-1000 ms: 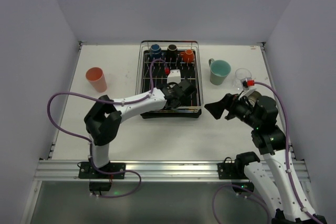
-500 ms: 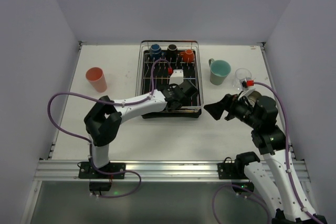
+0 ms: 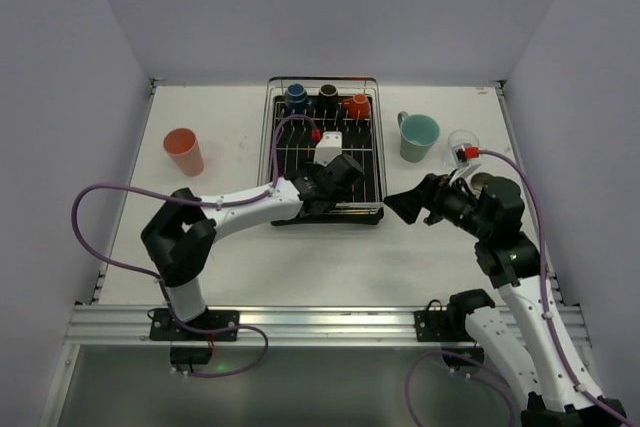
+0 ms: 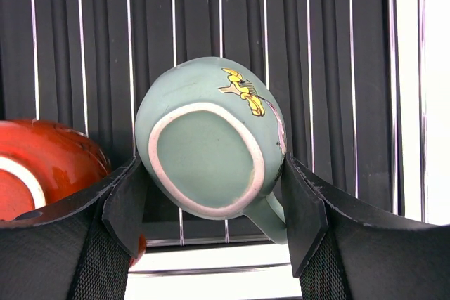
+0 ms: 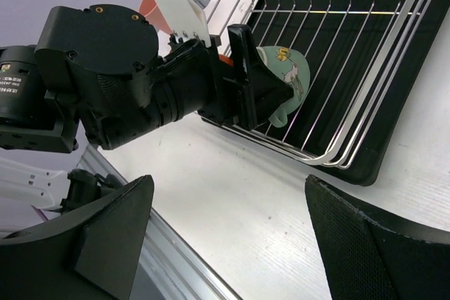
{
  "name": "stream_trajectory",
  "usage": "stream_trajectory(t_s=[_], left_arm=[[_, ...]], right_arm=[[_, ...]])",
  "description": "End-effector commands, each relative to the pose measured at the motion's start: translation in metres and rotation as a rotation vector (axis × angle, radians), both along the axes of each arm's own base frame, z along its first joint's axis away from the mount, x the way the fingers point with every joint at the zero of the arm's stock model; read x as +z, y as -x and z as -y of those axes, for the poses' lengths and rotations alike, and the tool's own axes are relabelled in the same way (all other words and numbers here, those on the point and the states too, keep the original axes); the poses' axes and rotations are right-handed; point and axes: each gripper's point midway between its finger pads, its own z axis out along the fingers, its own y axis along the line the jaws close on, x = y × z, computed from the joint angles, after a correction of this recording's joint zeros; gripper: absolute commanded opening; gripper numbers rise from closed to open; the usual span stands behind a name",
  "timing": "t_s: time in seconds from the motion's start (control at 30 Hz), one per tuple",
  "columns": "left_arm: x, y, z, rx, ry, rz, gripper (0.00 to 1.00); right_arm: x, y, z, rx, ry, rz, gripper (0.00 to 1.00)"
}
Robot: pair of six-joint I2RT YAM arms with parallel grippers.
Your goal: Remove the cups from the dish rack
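Upside down over the dish rack (image 4: 337,68) is a pale teal handled cup (image 4: 211,152) with a gold mark. My left gripper (image 4: 214,201) is shut on it, one finger (image 4: 126,205) pressed to each side. Beside it on the left lies a red cup (image 4: 42,166). From above, the left gripper (image 3: 335,179) covers that cup near the front of the dish rack (image 3: 372,169). Blue (image 3: 296,99), black (image 3: 328,97) and orange (image 3: 358,105) cups stand along the back row. My right gripper (image 3: 408,207) hangs open over the table, right of the rack, holding nothing. It looks across at the held cup (image 5: 288,79).
On the table left of the rack a salmon-pink cup (image 3: 184,151) stands upright. To the right of the rack are a teal mug (image 3: 418,137) and a clear cup (image 3: 462,144). The left arm's purple cable loops over the rack.
My left gripper has closed on the teal cup, and that arm's elbow has swung to the left. The right gripper has edged slightly toward the rack and stays open.
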Motion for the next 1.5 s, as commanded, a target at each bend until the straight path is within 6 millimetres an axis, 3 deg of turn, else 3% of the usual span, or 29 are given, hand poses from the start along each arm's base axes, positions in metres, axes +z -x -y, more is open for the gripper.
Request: stream_trajectory(t_s=[0.0,0.17,0.57,0.8,1.17,1.47], left_arm=[[0.04,-0.021,-0.002,0.05,0.073,0.136,0.11],[0.059,-0.018,-0.004,0.042,0.125,0.169,0.1],[0.15,0.001,0.004,-0.098,0.415,0.345,0.1],[0.21,0.039,0.008,-0.295,0.693,0.471,0.09],[0.237,0.076,0.016,-0.509,0.851,0.535,0.09],[0.239,0.089,0.025,-0.598,0.885,0.522,0.09]], right_arm=[[0.014,-0.004,-0.006,0.019,-0.039,0.03,0.91],[-0.002,-0.014,-0.016,0.029,-0.067,-0.027,0.9],[0.041,-0.043,-0.036,0.038,-0.268,0.021,0.85],[0.067,-0.055,-0.048,0.06,-0.431,-0.029,0.83],[0.09,-0.042,-0.09,0.261,-0.564,-0.08,0.77],[0.106,-0.04,-0.095,0.296,-0.656,-0.029,0.6]])
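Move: The left fingers already hold the green cup, mouth down in the rack. The open right gripper waits about 16 cm to the left hand's right, 11 cm back and 15 cm above it, and the orange cup sits about 9 cm to the left hand's left, level fore and aft. From the right hand the green cup lies some 16 cm left, 11 cm ahead and 15 cm below; the tall teal mug stands about 20 cm ahead, 7 cm right and 19 cm below. Keeping its grip, the left hand lifts the green cup about 20 cm out of the rack, then also draws it back some 8 cm, rolling its left side down and swinging its fingers up to level and round to point forward-right, so that the cup's mouth turns towards the right hand. Meanwhile the right hand comes in over the rack, first forward and then mostly left, about 10 cm left in all and rising 7, rolls its left side up some 30 degrees and partly closes its fingers around the cup's wall near the mouth, one on either side. ##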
